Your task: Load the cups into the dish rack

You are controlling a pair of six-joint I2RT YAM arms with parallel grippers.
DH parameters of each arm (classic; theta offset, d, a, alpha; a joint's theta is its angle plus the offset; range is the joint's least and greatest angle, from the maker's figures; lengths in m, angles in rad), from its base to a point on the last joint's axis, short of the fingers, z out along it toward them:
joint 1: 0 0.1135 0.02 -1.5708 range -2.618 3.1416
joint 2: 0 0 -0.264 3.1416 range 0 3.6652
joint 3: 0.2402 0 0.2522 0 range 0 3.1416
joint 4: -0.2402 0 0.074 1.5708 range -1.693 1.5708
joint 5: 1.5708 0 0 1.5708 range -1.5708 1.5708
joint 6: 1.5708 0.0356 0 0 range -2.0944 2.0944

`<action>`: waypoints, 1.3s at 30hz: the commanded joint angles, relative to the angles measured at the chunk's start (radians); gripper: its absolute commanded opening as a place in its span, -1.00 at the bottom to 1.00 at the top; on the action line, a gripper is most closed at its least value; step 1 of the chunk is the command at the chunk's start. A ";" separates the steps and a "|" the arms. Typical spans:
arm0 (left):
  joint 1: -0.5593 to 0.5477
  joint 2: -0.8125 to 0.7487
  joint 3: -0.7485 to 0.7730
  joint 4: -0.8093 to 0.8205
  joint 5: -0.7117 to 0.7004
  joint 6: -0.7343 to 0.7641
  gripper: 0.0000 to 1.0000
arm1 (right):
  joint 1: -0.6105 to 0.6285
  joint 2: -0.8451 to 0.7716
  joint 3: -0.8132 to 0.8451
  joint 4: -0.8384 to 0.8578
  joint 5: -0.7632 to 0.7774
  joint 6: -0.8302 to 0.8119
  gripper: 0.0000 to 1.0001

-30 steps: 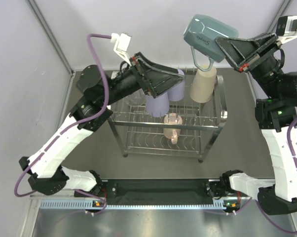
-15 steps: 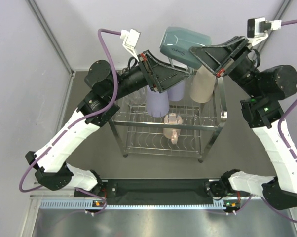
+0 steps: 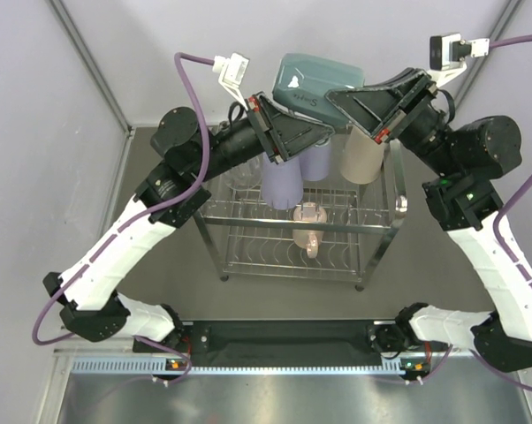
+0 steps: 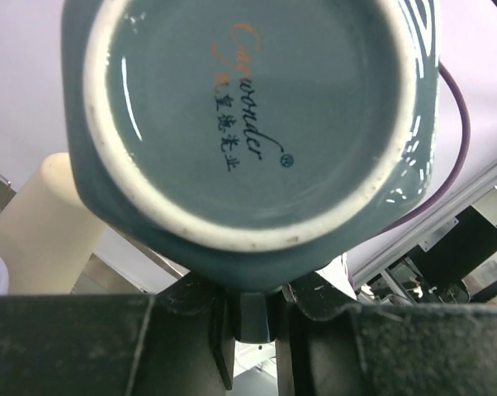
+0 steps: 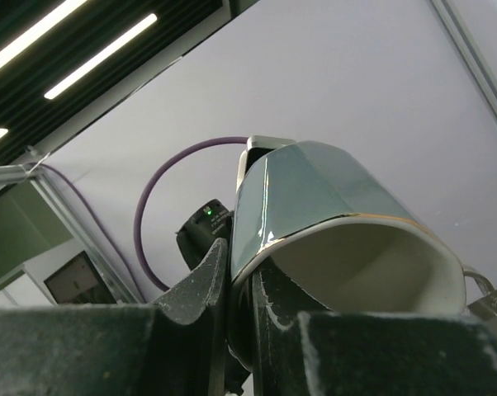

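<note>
The teal mug [image 3: 317, 81] hangs tilted in the air above the dish rack [image 3: 354, 226], held from both sides. My right gripper [image 3: 334, 95] is shut on its rim, one finger inside the white interior [image 5: 372, 264] and one outside. My left gripper [image 3: 328, 132] comes in from the left; its jaws are closed on the teal handle under the mug's base [image 4: 248, 124]. In the rack's upper tier stand two lavender tumblers [image 3: 281, 185] [image 3: 316, 163], a tall beige tumbler [image 3: 363, 159] and a clear glass [image 3: 241, 172]. A pink mug [image 3: 308, 225] sits near the front.
The rack stands on a dark mat [image 3: 425, 256] between grey walls. Its chrome side frame [image 3: 397, 190] rises at the right. My left arm's purple cable [image 3: 188, 132] loops over the rack's left side. The beige tumbler [image 4: 42, 231] shows beside the mug in the left wrist view.
The right arm swung the teal mug leftward over the rack. The left gripper stayed at about the same height and closed from wide open onto the handle.
</note>
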State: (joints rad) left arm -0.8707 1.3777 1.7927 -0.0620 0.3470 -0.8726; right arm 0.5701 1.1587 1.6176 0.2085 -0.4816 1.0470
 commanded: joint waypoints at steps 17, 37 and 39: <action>-0.005 -0.213 0.073 -0.424 -0.118 0.161 -1.00 | 0.042 -0.183 0.087 -0.494 0.277 -0.284 0.32; -0.004 -0.730 -0.406 -0.717 0.023 0.184 -1.00 | 0.042 -0.570 -0.165 -0.923 0.675 -0.355 0.45; -0.004 -0.795 -0.470 -0.725 0.029 0.181 -1.00 | 0.040 -0.619 -0.221 -0.971 0.704 -0.355 0.45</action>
State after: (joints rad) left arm -0.8768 0.6575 1.3586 -0.8776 0.3492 -0.7040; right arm 0.6022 0.5854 1.4548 -0.6689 0.1501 0.7067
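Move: The teal mug is held between both grippers, its handle already in the left fingers; its middle lies about 4 cm left and 3 cm ahead of the right hand. The open left part of the rack's lower tier lies roughly 46 cm below the left hand, 11 cm to its left and 4 cm ahead. From the left hand, the pink mug on that tier stands some 6 cm ahead, 4 cm right and 46 cm below, the front purple cup about 4 cm ahead, 4 cm left and 20 cm below. The teal mug passes wholly to the left hand, which keeps its pinch on the handle while the right fingers open and let go of the rim. The left hand carries it left and back, then increasingly down, about 17 cm lower in all, fingers tipping some 30 degrees downward, towards the front of the lower tier. The right hand withdraws right and down, swinging clockwise. ##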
